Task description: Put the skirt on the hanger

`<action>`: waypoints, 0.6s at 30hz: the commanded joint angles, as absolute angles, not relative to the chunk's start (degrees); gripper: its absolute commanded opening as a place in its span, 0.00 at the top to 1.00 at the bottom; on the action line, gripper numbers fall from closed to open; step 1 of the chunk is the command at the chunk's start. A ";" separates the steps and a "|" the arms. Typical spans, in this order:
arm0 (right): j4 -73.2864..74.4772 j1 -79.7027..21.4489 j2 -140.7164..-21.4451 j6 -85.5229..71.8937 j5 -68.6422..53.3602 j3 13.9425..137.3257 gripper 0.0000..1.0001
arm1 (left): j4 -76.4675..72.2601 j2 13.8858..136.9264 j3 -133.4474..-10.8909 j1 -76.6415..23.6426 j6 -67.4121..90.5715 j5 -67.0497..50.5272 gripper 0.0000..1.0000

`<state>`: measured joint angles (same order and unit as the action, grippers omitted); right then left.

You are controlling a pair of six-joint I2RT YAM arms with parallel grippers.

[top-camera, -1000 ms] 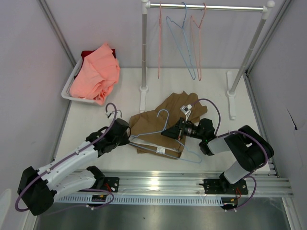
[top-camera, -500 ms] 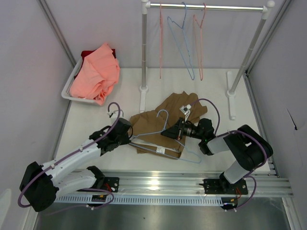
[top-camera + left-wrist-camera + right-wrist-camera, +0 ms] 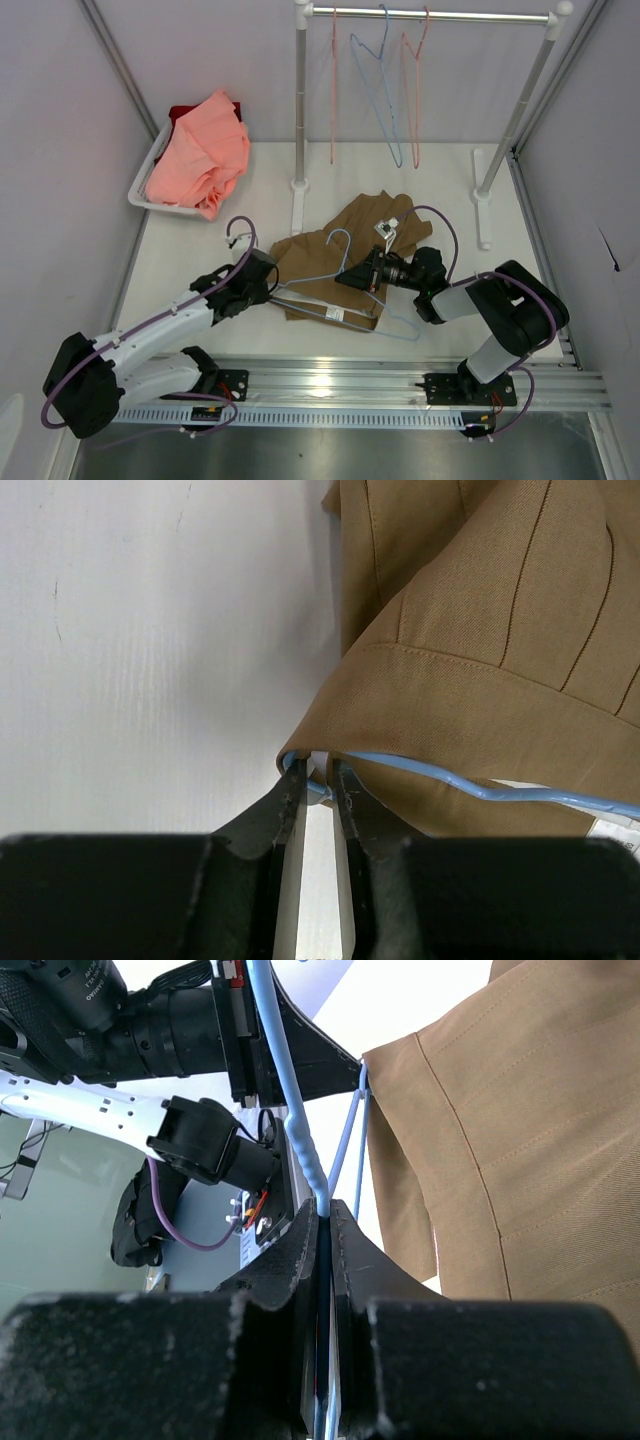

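The tan-brown skirt [image 3: 375, 215] lies flat mid-table, with the pale blue hanger [image 3: 349, 250] on top of it. My right gripper [image 3: 350, 276] is shut on the hanger's wire just below the hook; in the right wrist view the wire [image 3: 300, 1130] runs straight into the pressed jaws [image 3: 325, 1210], and the skirt [image 3: 540, 1110] lies to the right. My left gripper [image 3: 268, 286] is at the skirt's left edge. In the left wrist view its fingertips [image 3: 318, 765] stand narrowly open astride the hanger's corner [image 3: 520, 793] and the skirt's hem [image 3: 500, 630].
A white basket [image 3: 142, 188] holding a salmon-pink garment [image 3: 205, 150] stands at the back left. A clothes rack [image 3: 300, 100] rises behind the skirt, with a blue hanger [image 3: 385, 100] and pink hangers [image 3: 414, 90] on its rail.
My left gripper has sunk slightly at the hanger's corner and its jaws have narrowed. The right gripper, hanger and skirt have hardly moved.
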<state>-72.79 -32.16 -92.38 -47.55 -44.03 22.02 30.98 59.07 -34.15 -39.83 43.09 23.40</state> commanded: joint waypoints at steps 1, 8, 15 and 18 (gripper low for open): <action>-78.13 -32.52 -92.72 -46.58 -43.68 23.82 1.00 | 28.57 59.94 -33.93 -39.82 42.45 24.35 0.80; -78.05 -32.52 -92.55 -46.23 -43.68 23.82 1.00 | 28.04 60.20 -34.10 -39.90 41.75 24.79 1.00; -78.22 -32.52 -92.37 -46.23 -43.24 23.99 1.00 | 27.77 59.59 -34.54 -40.08 41.04 21.72 1.00; -79.89 -32.52 -93.25 -47.10 -43.77 24.52 1.00 | 27.69 59.06 -34.72 -40.08 41.31 20.48 1.00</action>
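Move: The left fingers are open almost on the skirt's left waistband corner, which lies about 1 cm ahead and 1 cm below; the hanger's left end is about 1 cm to their left and 1 cm down. The waistband label is some 15 cm right and 4 cm back, a little lower. From the right gripper, closed on the hanger's neck, that corner lies about 17 cm left, 2 cm back and 7 cm below. Nearly in place, the left fingers close fully at the waistband corner while the right keeps gripping the hanger. ##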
